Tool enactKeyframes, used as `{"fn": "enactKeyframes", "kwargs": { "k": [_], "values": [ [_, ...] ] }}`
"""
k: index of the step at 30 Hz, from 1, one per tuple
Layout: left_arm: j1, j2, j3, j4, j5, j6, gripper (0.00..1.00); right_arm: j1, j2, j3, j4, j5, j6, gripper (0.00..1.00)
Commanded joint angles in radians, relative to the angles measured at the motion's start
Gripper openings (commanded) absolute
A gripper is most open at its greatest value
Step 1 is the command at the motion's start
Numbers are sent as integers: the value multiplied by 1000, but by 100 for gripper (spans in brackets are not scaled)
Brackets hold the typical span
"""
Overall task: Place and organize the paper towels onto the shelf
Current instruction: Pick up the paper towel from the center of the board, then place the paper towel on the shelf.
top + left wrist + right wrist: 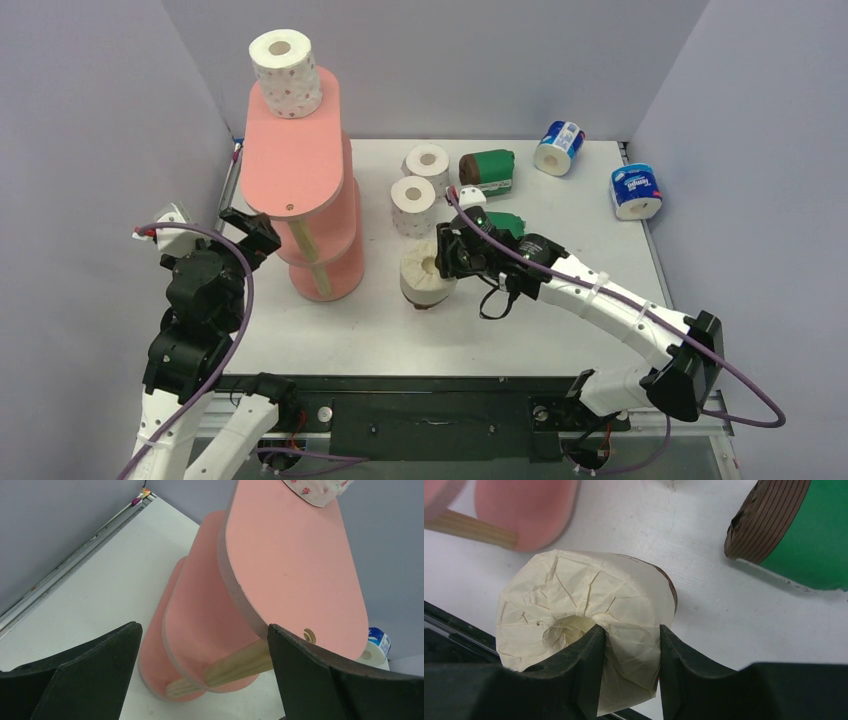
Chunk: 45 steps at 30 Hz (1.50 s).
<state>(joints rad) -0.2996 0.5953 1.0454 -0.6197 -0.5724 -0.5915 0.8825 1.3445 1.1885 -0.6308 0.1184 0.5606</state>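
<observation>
The salmon-pink shelf (300,160) stands at the table's left, with one red-dotted paper towel roll (285,72) upright on its top board. A cream roll (425,275) is held up over the table just right of the shelf's foot. My right gripper (631,630) is shut on the cream roll's wall (634,640), one finger in the core and one outside. Behind it stand two white rolls (428,162) (412,205). A green-wrapped roll (487,170) lies nearby, and another (508,222) is partly hidden by the arm. My left gripper (204,630) hangs open beside the shelf (290,565), holding nothing.
Two blue-white wrapped rolls (559,147) (636,190) lie at the back right, near the grey side wall (740,150). The left wall (90,150) runs close behind the shelf. A black rail (430,410) lines the table's near edge.
</observation>
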Motion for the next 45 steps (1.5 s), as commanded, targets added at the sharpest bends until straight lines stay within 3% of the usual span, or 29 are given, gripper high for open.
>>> {"fn": "enactKeyframes", "kwargs": {
  "k": [1, 20, 45],
  "values": [
    [-3, -19, -21, 63, -27, -17, 96, -20, -25, 164, -10, 70, -17, 29],
    [-3, -23, -9, 77, -17, -73, 96, -44, 337, 749, -84, 4, -1, 30],
    [-3, -48, -46, 82, -6, -108, 96, 13, 542, 982, -90, -77, 55, 30]
  ]
}}
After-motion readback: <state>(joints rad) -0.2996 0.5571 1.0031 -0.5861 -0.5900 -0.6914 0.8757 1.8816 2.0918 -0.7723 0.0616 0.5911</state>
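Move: The right hand already holds the paper-wrapped roll just clear of the table. The middle board of the pink shelf, where the roll is going, has its centre about 26 cm left and 15 cm ahead, roughly level, with the top board some 15 cm above it. A white roll stands 20 cm ahead and 6 cm left; the near green roll is 14 cm ahead and 11 cm right, both about 14 cm below. From the left hand, the middle board is 13 cm ahead, 8 cm right and 16 cm below. Keeping its pinch on the wrapped roll's rim, the right hand lifts it quickly by about 12 cm while reaching forward, then at that height swings it some 12 cm left, towards the gap between the shelf's middle and top boards. The last stretch is almost purely leftward; the wrist tilts about 10 degrees, its left side rising. ##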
